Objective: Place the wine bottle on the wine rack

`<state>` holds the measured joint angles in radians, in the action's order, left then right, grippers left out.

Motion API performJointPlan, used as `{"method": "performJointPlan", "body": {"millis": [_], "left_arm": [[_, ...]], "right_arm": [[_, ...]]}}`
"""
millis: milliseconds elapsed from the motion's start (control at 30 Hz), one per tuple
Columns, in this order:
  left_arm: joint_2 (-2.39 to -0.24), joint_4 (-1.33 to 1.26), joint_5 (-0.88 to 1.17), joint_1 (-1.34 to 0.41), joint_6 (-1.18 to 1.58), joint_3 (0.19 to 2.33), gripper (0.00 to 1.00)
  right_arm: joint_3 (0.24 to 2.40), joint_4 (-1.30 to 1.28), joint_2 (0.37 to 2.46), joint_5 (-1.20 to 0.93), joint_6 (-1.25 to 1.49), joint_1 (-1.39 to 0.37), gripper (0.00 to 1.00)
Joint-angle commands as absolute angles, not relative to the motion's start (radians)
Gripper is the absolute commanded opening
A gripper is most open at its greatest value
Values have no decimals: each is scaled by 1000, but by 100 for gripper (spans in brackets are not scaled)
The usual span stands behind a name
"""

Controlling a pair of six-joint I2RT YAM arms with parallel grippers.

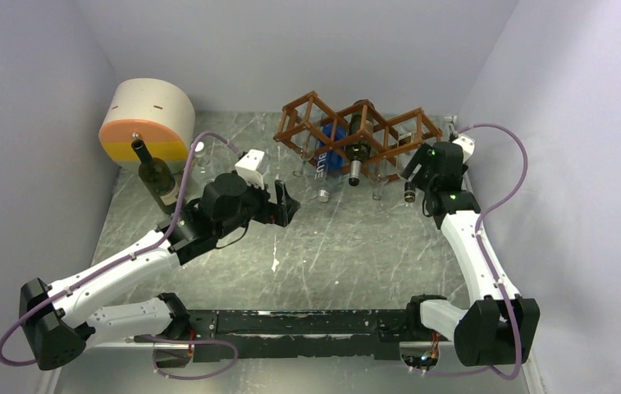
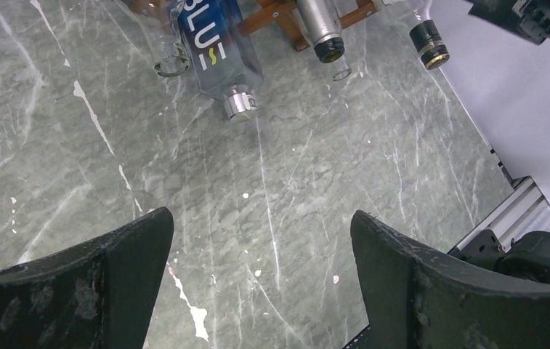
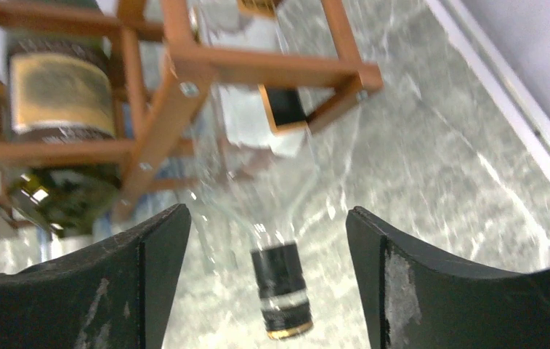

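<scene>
The reddish-brown wine rack (image 1: 372,125) (image 3: 184,87) stands at the back of the table with several bottles lying in its cells. A clear bottle with a black, gold-rimmed cap (image 3: 280,294) (image 1: 409,194) lies in the right cell, its neck sticking out toward me. My right gripper (image 3: 266,215) (image 1: 416,170) is open near that neck, not yet around it. A dark green wine bottle (image 1: 157,176) stands upright at the left. My left gripper (image 2: 262,240) (image 1: 289,205) hangs open over bare marble, holding nothing.
A blue-labelled bottle (image 1: 329,160) (image 2: 217,43) and a dark bottle (image 1: 360,138) (image 3: 57,102) also lie in the rack. A cream and orange cylinder (image 1: 147,119) sits at the back left, behind the standing bottle. Walls close in both sides.
</scene>
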<state>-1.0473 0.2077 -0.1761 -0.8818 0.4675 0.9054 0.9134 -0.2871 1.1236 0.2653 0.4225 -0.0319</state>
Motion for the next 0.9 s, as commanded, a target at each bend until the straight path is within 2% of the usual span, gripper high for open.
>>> {"method": "performJointPlan", "body": {"millis": [0, 333, 567, 867], "left_arm": [[-1040, 221, -181, -886, 472, 942, 95], [-1062, 256, -206, -885, 486, 969, 95], [-1072, 265, -212, -885, 485, 989, 96], [-1117, 260, -210, -877, 492, 1013, 96]], "right_arm": [[906, -429, 1115, 209, 406, -31, 76], [912, -375, 1227, 95, 372, -30, 55], [941, -346, 1281, 108, 341, -31, 33], [931, -282, 1302, 147, 316, -31, 30]]}}
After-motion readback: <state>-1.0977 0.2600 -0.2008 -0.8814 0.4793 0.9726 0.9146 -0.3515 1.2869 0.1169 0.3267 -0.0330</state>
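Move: Just under the open right hand is the wine bottle's black-capped neck, about 7 cm below, some 2 cm to the left and 1 cm back. The rack's right end stands some 12 cm beyond that neck and 4 cm to its right. To the neck's left are a lower clear bottle's mouth, about 8 cm off and 1 cm farther out, and the green bottle's foil neck, some 14 cm off and 3 cm farther. From the left hand the black neck is roughly 32 cm right, 10 cm ahead and 11 cm below. Dropping about 7 cm onto the neck sticking out of the rack, the right hand first slips back some 1.5 cm, then works a good 2 cm left, tipping down about 15 degrees and turning some 10 degrees counter-clockwise. The fingers close as it sinks and pinch the black neck from both sides, their grip effort rising; then the hand eases about 1 cm forward, towards the rack. ##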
